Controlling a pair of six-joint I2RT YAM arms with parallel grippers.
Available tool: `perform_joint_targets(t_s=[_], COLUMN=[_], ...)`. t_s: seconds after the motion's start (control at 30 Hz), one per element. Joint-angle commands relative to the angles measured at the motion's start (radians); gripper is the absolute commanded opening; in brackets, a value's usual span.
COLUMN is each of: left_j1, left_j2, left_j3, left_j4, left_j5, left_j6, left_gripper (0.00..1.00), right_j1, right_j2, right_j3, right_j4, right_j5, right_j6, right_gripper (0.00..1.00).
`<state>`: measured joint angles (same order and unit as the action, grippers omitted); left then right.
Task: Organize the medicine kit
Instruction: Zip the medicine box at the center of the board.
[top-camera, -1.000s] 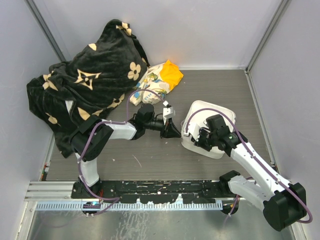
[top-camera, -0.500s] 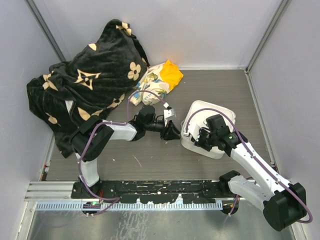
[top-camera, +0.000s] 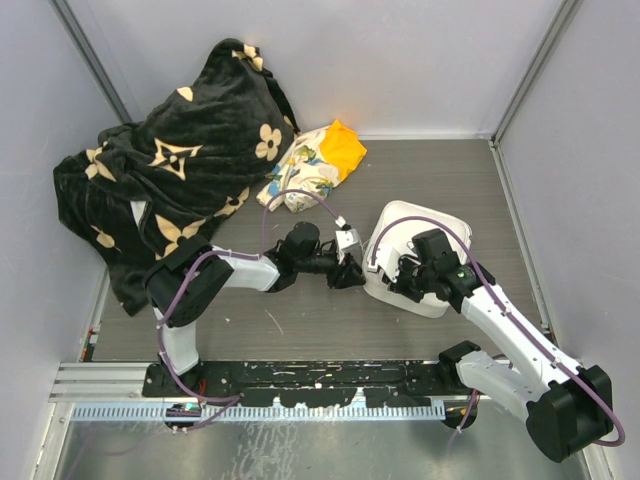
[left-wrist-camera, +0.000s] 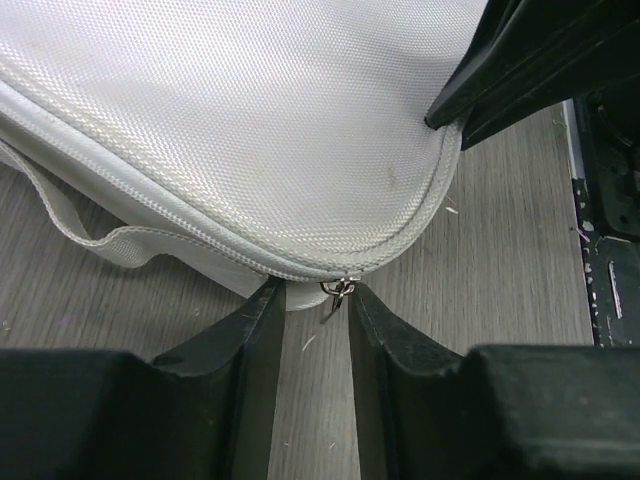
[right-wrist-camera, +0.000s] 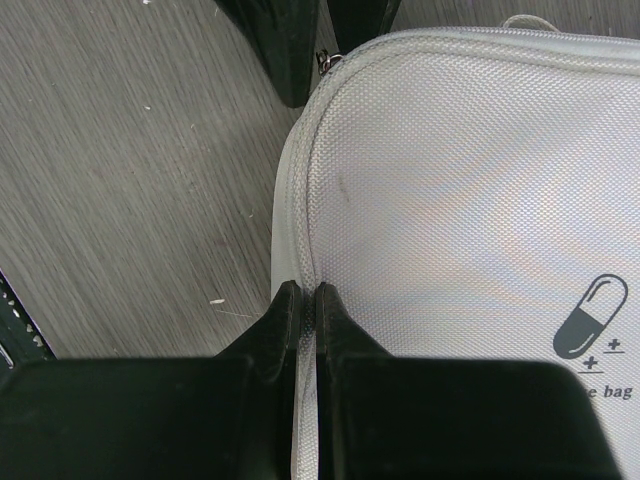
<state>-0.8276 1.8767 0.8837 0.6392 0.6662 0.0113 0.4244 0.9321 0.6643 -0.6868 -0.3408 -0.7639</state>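
The medicine kit (top-camera: 425, 232), a pale grey woven zip case with a pill logo (right-wrist-camera: 590, 318), lies right of the table's middle. My left gripper (top-camera: 350, 270) is at its left corner, jaws open. In the left wrist view the small metal zipper pull (left-wrist-camera: 338, 292) hangs between the fingertips, close to the right finger (left-wrist-camera: 375, 330). The kit's lid (left-wrist-camera: 250, 120) fills the upper view, and a strap loop (left-wrist-camera: 70, 225) trails off to the left. My right gripper (right-wrist-camera: 300, 295) is shut on the kit's raised edge seam, with the kit (right-wrist-camera: 450, 180) to its right.
A black blanket with beige flower patterns (top-camera: 170, 160) is heaped at the back left. A floral-and-orange cloth bundle (top-camera: 315, 165) lies behind the left arm. Grey walls enclose the table on three sides. A metal rail (top-camera: 300, 380) runs along the near edge.
The left gripper has opened and shifted slightly right and nearer, up to the kit's corner. The right arm and the kit have stayed put.
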Motion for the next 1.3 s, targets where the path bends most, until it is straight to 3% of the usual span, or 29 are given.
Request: perform_joint_targets(t_s=[0.0, 0.4, 0.7, 1.27], left_j1=[-0.008, -0.007, 0.016, 0.082], left_j2=[-0.016, -0.049, -0.100, -0.139], left_j3=[0.003, -0.012, -0.061, -0.045], left_j4=[0.068, 0.056, 0.087, -0.029], left_j5=[-0.076, -0.081, -0.126, -0.340], left_j6=[0.003, -0.013, 0.006, 0.075], left_gripper=[0.30, 0.00, 0.00, 0.00], right_j1=[0.007, 0.007, 0.007, -0.004], right_j2=[0.005, -0.005, -0.034, -0.056], right_j3=[0.035, 0.029, 0.002, -0.055], right_j4=[-0.004, -0.003, -0.017, -0.079], right_j5=[-0.040, -0.025, 0.015, 0.083], right_j6=[0.024, 0.026, -0.004, -0.097], right_gripper=[0.01, 0.01, 0.01, 0.01])
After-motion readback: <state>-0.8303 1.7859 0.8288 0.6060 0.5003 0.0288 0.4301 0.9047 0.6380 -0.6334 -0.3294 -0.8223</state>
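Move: The zipper pull stands right at the left hand's open fingertips, about 1 cm to the right, level in height and straight on. From that hand the medicine box's middle is some 13 cm right and 4 cm ahead; the strap loop is about 6 cm ahead and 1 cm right. From the right hand, which already pinches the box rim, the pull lies roughly 9 cm left and 3 cm ahead. Left fingers shut on the zipper pull, then tug about 2 cm left and forward, rising slightly; right keeps pinching. ##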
